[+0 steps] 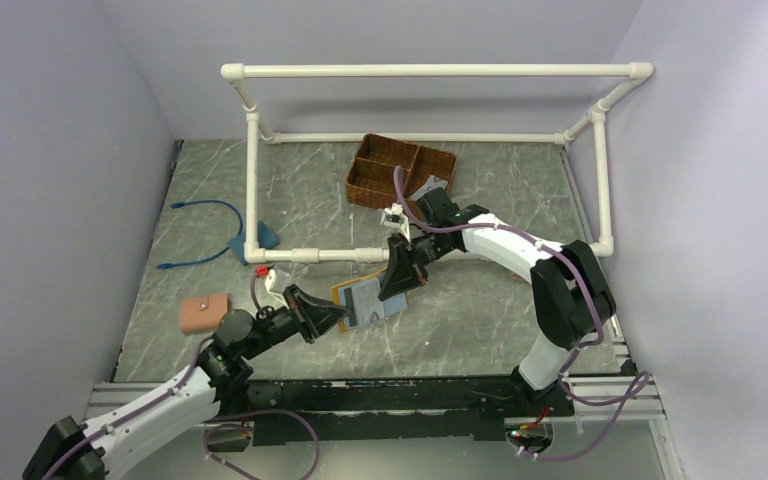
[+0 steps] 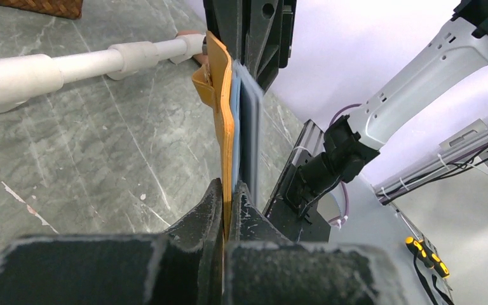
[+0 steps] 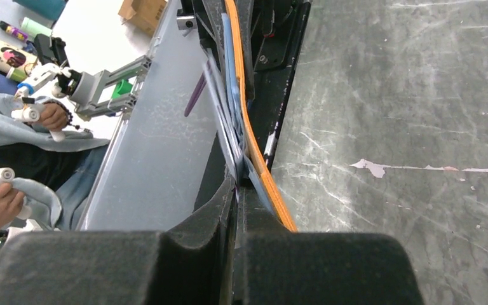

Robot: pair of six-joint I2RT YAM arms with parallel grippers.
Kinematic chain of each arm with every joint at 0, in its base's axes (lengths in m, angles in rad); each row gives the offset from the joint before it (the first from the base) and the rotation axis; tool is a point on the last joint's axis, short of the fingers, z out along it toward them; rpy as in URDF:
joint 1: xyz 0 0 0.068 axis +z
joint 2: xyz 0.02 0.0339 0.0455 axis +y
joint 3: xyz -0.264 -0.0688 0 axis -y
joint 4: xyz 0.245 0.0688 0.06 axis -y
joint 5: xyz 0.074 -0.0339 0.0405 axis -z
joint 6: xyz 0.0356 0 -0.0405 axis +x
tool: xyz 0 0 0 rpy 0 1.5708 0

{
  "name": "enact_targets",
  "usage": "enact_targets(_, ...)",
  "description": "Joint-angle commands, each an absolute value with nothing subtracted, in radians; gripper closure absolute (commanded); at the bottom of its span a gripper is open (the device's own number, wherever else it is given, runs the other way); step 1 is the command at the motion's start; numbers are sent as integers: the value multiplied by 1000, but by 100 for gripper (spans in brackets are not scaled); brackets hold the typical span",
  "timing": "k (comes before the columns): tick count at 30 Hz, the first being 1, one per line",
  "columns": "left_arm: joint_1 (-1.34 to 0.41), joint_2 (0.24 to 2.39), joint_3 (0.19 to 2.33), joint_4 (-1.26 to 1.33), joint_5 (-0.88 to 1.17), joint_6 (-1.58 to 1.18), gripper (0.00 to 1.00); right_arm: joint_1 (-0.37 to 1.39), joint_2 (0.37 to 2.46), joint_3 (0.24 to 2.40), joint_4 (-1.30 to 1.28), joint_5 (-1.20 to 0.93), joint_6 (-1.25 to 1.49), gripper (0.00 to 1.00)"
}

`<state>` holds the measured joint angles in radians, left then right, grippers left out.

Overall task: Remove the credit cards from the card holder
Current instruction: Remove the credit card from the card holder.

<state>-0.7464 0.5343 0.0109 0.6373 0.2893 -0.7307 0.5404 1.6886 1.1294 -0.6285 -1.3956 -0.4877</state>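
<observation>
The mustard-orange card holder (image 1: 343, 294) is held off the table between both arms, its pale blue inner side facing up. My left gripper (image 1: 338, 316) is shut on its orange leather edge; in the left wrist view the card holder (image 2: 226, 127) runs edge-on between the fingers of that gripper (image 2: 231, 190). The pale grey credit cards (image 1: 378, 297) stick out of the slots. My right gripper (image 1: 396, 287) is shut on them. Seen from the right wrist, the thin credit cards (image 3: 218, 105) enter that gripper (image 3: 237, 185), while the orange card holder (image 3: 256, 155) passes outside its right finger.
A white pipe frame (image 1: 310, 255) crosses just behind the arms. A brown wicker basket (image 1: 385, 165) stands at the back. A pink wallet (image 1: 205, 312) lies left of the left arm, with a blue cable (image 1: 205, 235) and a teal piece (image 1: 265, 238) beyond it.
</observation>
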Motion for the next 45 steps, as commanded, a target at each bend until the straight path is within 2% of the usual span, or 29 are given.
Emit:
enact_targets(1, -724, 442, 0, 591, 284, -744, 100, 492, 1680, 1164, -658, -1372, -544, 100)
enact_targets(6, -705, 416, 2, 574, 306, -758, 100, 479, 1671, 1163, -664, -1380, -554, 100)
enact_targets(15, -673, 507, -22, 658, 332, -790, 100, 466, 1663, 1173, -693, -1384, -584, 100)
enact_targets(34, -589, 400, -28, 398, 285, -856, 100, 419, 1650, 1169, -710, -1353, -607, 100)
enact_targets(45, -581, 585, -32, 465, 323, -858, 100, 413, 1654, 1170, -707, -1359, -600, 100)
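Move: The left gripper is already pinching the left edge of the orange card holder, whose middle lies about 5 cm to this hand's right and 2 cm ahead. The right gripper already grips the card at its right end; the card's middle is some 3 cm to this hand's left and 1 cm back, the holder's about 2 cm left and level front to back. The white pipe runs about 8 cm straight ahead of the right hand and 12 cm below it; the basket's middle is some 25 cm ahead, 4 cm right and 12 cm down. Draw the right gripper forward and to the right, away from the holder, in two short tugs totalling about 4.5 cm, fingers staying shut on the card, then hold it still. Keep the left gripper's pinch on the holder and ease it left and forward, about 3 cm left in all; finish by lowering it some 4 cm while rolling its forward side down about 15 degrees. ##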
